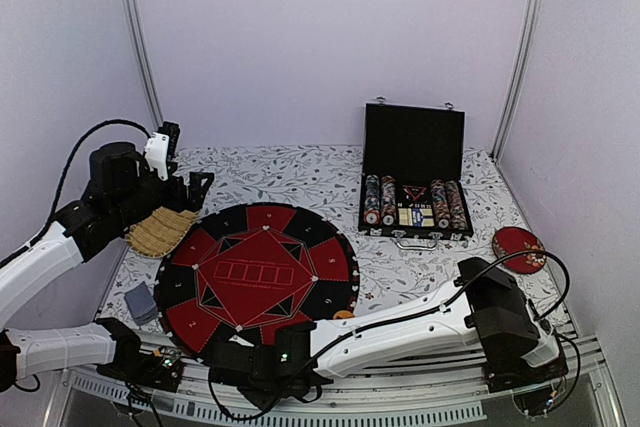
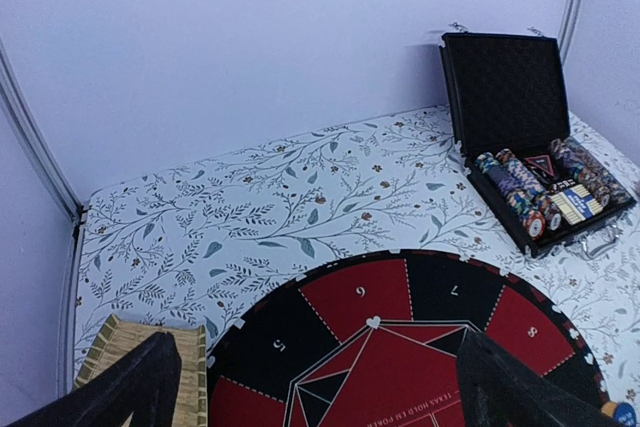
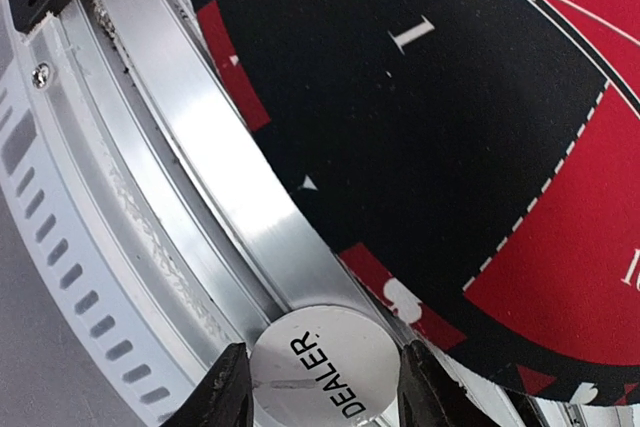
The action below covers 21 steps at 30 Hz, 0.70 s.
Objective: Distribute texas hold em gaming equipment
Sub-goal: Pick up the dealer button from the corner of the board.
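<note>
The white DEALER disc is held above the metal rail at the table's near edge, just off the rim of the round red-and-black poker mat. My right gripper has a finger against each side of the disc. In the top view that gripper reaches low across the front edge, hiding the disc. A grey-blue deck of cards lies left of the mat. A small orange disc sits at the mat's near right rim. My left gripper hangs open over the mat's far left rim, holding nothing.
An open black case with rows of chips stands at the back right. A woven straw mat lies under the left gripper. A red round pad sits at the right edge. The slotted rail borders the front.
</note>
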Available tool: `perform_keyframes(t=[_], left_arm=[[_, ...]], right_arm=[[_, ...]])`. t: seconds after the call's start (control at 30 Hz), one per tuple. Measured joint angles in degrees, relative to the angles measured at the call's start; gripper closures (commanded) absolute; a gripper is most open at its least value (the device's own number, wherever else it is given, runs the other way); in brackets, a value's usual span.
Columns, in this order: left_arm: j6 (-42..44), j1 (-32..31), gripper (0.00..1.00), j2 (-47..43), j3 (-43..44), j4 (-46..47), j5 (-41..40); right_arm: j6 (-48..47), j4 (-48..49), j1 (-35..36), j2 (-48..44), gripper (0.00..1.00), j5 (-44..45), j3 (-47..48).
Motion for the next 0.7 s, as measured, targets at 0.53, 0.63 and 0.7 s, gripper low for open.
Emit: perform_keyframes(t=[0.53,0.63,0.7], left_arm=[[0.0,0.0,0.02,0.0,0.0,0.0,-0.2],[0.0,0.0,0.02,-0.1,-0.1,0.1,-0.2],[0.0,0.0,0.02,-0.1,-0.2,0.2,-0.2]], right_arm=[[1.2,-4.0,0.0,-5.7,0.64,7.6,-8.3],[0.9,-3.8,-0.6,-6.1,0.64,8.8,-8.8],[0.5,-3.7,-1.2,-6.3,0.64,9.7,-9.2]])
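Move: Already pinched in the right fingers, the dealer button is at the board's near edge. The orange button lies about 14 cm ahead of the right hand and 16 cm to its right, slightly below; the blue small-blind button is some 12 cm ahead and 19 cm right. The board's centre is about 22 cm straight ahead. For the idle left hand, the orange button lies roughly 27 cm right, 15 cm back and 27 cm down. Sliding sideways first, the right hand carries the dealer button about 5 cm to the right along the board's near rim, then curves forward some 4 cm towards the orange and blue buttons, staying near one height. The fingers keep their hold while the wrist tilts about 10 degrees, fingertips swinging forward and right. ##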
